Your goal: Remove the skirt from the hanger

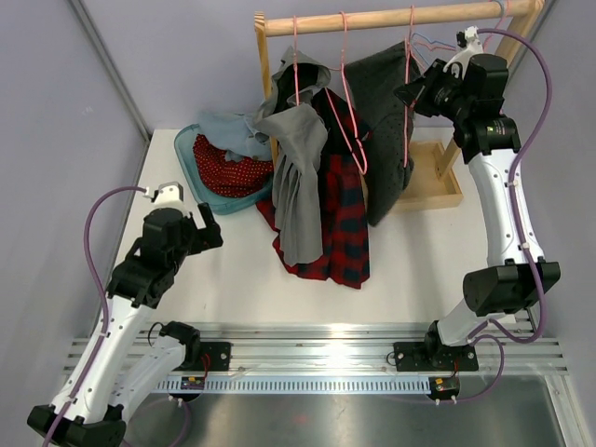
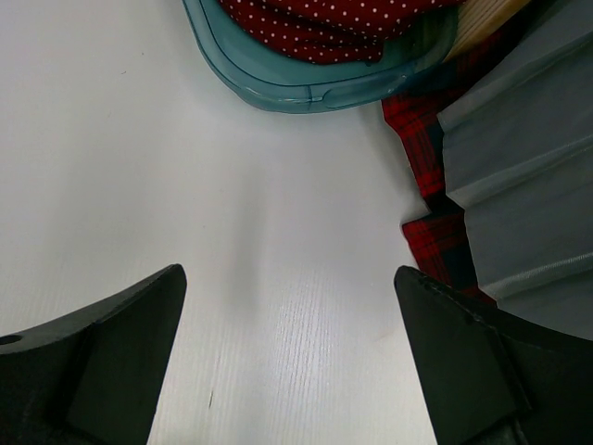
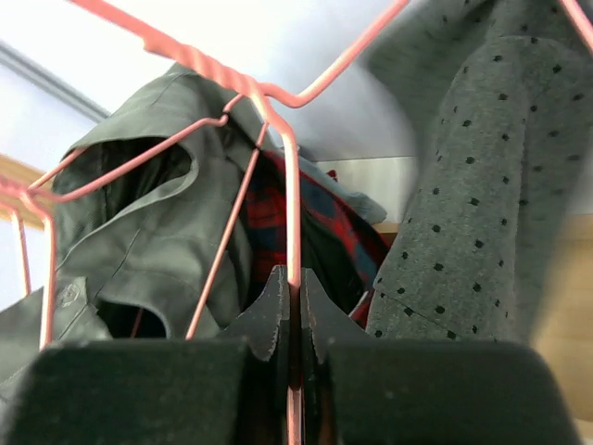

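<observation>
The red and dark tartan skirt [image 1: 345,233] [image 3: 269,222] hangs low from the rack, its hem spread on the table [image 2: 417,158]. A pink wire hanger [image 1: 357,140] loops in front of its top. High at the rack, my right gripper [image 1: 410,93] [image 3: 295,278] is shut on a vertical pink hanger wire [image 3: 294,213], right beside the dark grey dotted garment [image 1: 386,121] [image 3: 473,185]. I cannot tell whether that wire belongs to the skirt's hanger. My left gripper [image 1: 207,223] [image 2: 289,278] hovers open over bare table left of the skirt, holding nothing.
A grey jacket [image 1: 298,177] [image 3: 120,213] hangs on another pink hanger in front of the skirt. A teal basin [image 1: 191,177] [image 2: 306,93] with a red white-dotted garment [image 1: 228,168] sits at the back left. The wooden rail [image 1: 391,17] and rack base [image 1: 438,191] stand behind.
</observation>
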You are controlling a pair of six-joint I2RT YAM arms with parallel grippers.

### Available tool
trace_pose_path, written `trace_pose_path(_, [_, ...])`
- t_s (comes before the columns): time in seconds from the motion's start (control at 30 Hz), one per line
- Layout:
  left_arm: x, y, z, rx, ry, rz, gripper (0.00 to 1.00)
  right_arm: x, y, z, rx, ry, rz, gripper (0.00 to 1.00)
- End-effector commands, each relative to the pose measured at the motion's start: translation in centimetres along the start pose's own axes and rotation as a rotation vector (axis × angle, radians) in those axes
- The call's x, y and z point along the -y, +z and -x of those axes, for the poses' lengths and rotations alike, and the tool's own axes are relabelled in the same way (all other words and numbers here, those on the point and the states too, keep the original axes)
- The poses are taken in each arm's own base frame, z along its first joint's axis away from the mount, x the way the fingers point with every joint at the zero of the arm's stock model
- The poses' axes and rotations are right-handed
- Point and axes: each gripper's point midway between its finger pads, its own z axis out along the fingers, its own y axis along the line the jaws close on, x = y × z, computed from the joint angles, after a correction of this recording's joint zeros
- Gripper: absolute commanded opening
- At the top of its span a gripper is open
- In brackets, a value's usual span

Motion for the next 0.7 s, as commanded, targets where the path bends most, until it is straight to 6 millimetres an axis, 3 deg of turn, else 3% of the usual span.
trace_pose_path(0.0, [1.0,-0.1,0.8,0.031,-0.002,-0.048,0.99,0.1,-1.0,1.6,0.043,-0.008,-0.037,0.0])
trace_pose_path(0.13, [1.1,-0.3,1.1,0.045,0.012,-0.048,0.99,-1.5,-2.3,3.9,0.083,-0.027,-0.026,0.0])
trace_pose_path(0.2, [1.2,-0.5,1.5,0.056,0.018,-0.051,0.99,-3.2,-3.5,6.2,0.136,-0.053,-0.005,0.0])
trace_pose_path(0.3, [2.2,-1.2,3.2,0.081,0.03,-0.081,0.99,-5.1,-5.5,8.3,0.181,-0.078,0.011,0.0])
trace_pose_path(0.33, [3.0,-2.3,5.3,0.122,0.032,-0.104,0.99,-5.7,-6.4,8.6,0.193,-0.083,0.017,0.0])
trace_pose_path(0.43, [5.6,-3.7,8.2,0.16,0.083,-0.163,0.99,-7.1,-8.7,9.3,0.233,-0.091,0.034,0.0])
trace_pose_path(0.47, [7.7,-5.7,10.6,0.21,0.095,-0.235,0.99,-6.8,-8.7,8.6,0.216,-0.081,0.027,0.0])
trace_pose_path(0.53, [10.7,-6.0,11.6,0.202,0.16,-0.302,0.99,-7.9,-10.7,8.7,0.243,-0.082,0.049,0.0])
trace_pose_path(0.57, [13.5,-8.4,13.0,0.236,0.183,-0.404,0.99,-7.2,-10.4,7.6,0.218,-0.066,0.034,0.0])
trace_pose_path(0.6, [15.6,-8.0,12.6,0.212,0.236,-0.441,0.99,-7.3,-10.9,7.2,0.216,-0.048,0.038,0.0])
trace_pose_path(0.63, [17.5,-8.9,12.9,0.224,0.252,-0.498,0.99,-8.3,-12.5,7.4,0.247,-0.051,0.057,0.0])
trace_pose_path(0.67, [20.2,-11.0,12.6,0.231,0.28,-0.598,0.99,-7.5,-12.1,6.1,0.218,-0.032,0.045,0.0])
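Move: The right hand is already shut on the pink hanger of the dark dotted skirt. The skirt's middle hangs about 7 cm ahead, 3 cm left and 10 cm below that hand; the wooden rail is roughly 6 cm ahead and 14 cm above it, level sideways. From the open left hand, the skirt is some 29 cm ahead, 40 cm right and 11 cm higher; the grey garment stands roughly 17 cm ahead and 21 cm right, the plaid shirt about 20 cm ahead and 30 cm right, both near hand height. Keeping the hanger's wire pinched in shut fingers, the right hand raises it about 8 cm, then draws it back from the rail by as much, barely turning. The left hand waits, then sweeps up about 17 cm and right 12 cm towards the skirt, fingers wide open, swinging clockwise some 25 degrees and tipping upward. ##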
